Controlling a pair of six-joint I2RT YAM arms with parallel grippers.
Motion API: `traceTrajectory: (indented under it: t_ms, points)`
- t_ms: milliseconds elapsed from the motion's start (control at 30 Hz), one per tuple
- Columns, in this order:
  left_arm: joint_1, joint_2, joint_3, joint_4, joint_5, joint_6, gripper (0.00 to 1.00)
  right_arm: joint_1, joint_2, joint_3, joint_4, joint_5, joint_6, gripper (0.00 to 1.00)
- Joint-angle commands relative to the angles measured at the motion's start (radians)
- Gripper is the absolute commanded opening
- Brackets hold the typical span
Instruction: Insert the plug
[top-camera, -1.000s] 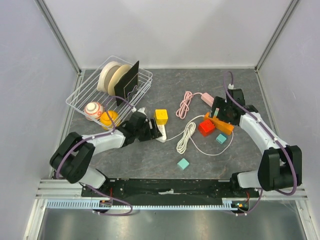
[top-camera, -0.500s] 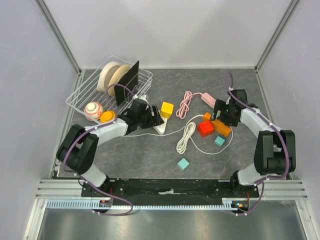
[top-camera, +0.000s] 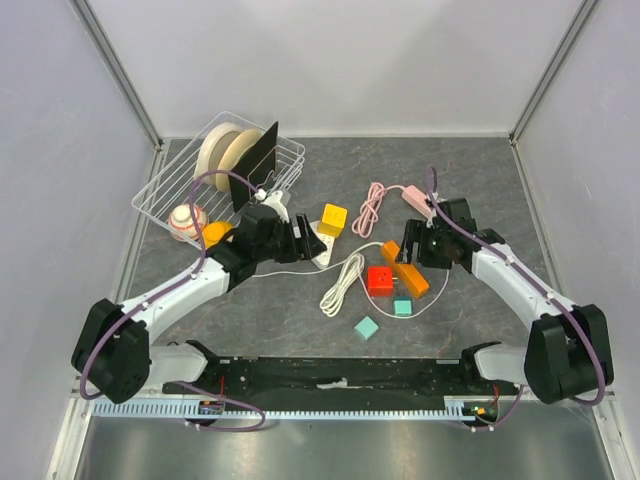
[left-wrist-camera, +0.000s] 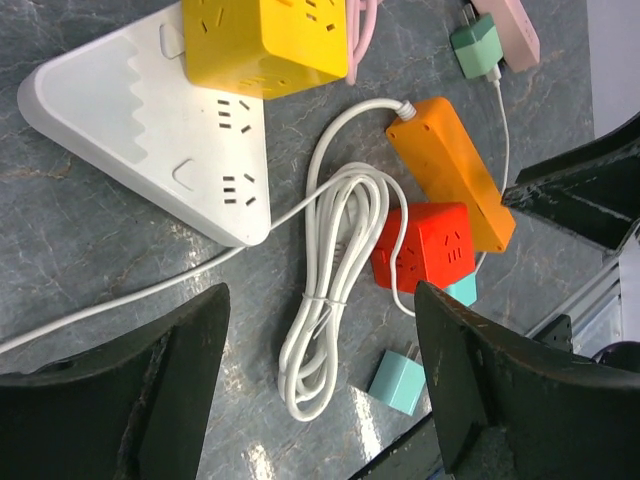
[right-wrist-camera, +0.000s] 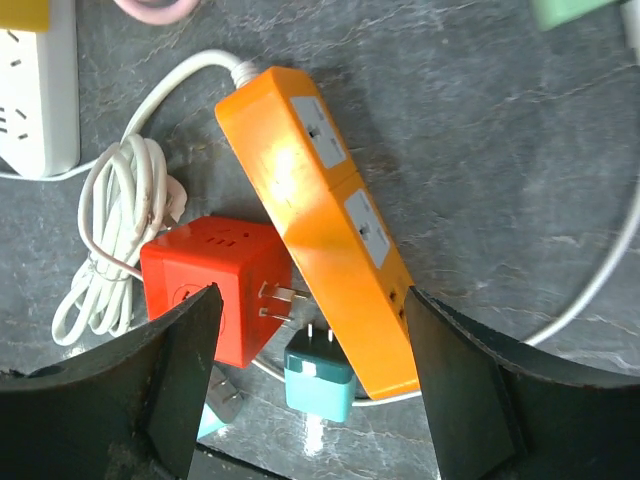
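A teal plug (right-wrist-camera: 318, 380) (top-camera: 402, 307) lies flat on the table, its two prongs pointing at the gap between a red cube socket (right-wrist-camera: 205, 285) (top-camera: 379, 281) and an orange power strip (right-wrist-camera: 320, 210) (top-camera: 405, 268). My right gripper (right-wrist-camera: 310, 370) (top-camera: 412, 250) hovers open above these three, holding nothing. A second teal plug (left-wrist-camera: 400, 380) (top-camera: 367, 327) lies alone nearer the arm bases. My left gripper (left-wrist-camera: 320, 370) (top-camera: 300, 240) stands open over a coiled white cable (left-wrist-camera: 330, 290), beside a white triangular power strip (left-wrist-camera: 140, 130) and a yellow cube socket (left-wrist-camera: 265, 40).
A wire basket (top-camera: 160, 195) with plates and balls stands at the back left. A pink power strip (top-camera: 413, 196) with a green plug (left-wrist-camera: 475, 45) and a pink cable coil (top-camera: 372, 208) lie behind the orange strip.
The orange strip, red cube, teal plug and white coil have shifted left and nearer. My right gripper followed them and narrowed slightly. My left arm rose higher above the white strip.
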Motion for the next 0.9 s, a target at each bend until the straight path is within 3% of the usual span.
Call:
traceTrajectory:
  t_ms: [0,200,333,533,633,867]
  points:
    - [0.001,-0.055,0.0,-0.067,0.034,0.051,0.81,0.007,-0.078,0.056,-0.043,0.099,0.005,0.81]
    - [0.03,-0.127,-0.012,-0.132,0.032,0.07,0.82,0.231,-0.156,0.03,-0.046,0.152,0.103,0.8]
    - [0.08,-0.175,-0.015,-0.17,0.058,0.082,0.83,0.465,-0.191,-0.042,-0.054,0.211,0.2,0.79]
    - [0.097,-0.244,-0.029,-0.195,0.043,0.085,0.83,0.764,-0.13,-0.09,-0.063,0.379,0.26,0.79]
    - [0.097,-0.271,-0.049,-0.198,0.049,0.068,0.83,0.852,-0.052,-0.067,-0.063,0.445,0.261,0.79]
    - [0.097,-0.354,-0.105,-0.215,0.057,0.041,0.83,0.923,0.062,-0.045,-0.057,0.494,0.269,0.78]
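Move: The teal plug nearest the bench's front edge lies about 14 cm back and 11 cm to the left of the right hand, some 8 cm below it. The orange power strip is almost under that hand, 2 cm left and 1 cm back. The red adapter stands 3 cm back and 8 cm left; a second teal plug, 10 cm back and 3 cm left. From the left hand, the target plug is roughly 15 cm back, 12 cm right and 13 cm lower. To the near teal plug the empty right hand swings back some 16 cm and left about 11, rising a little over the red adapter before sinking, while it turns roughly 30 degrees counter-clockwise and its left side dips; the open fingers end up astride the plug's line, not yet closed. The left hand, open and empty, draws left, back and slightly up, away from the white power strip. ##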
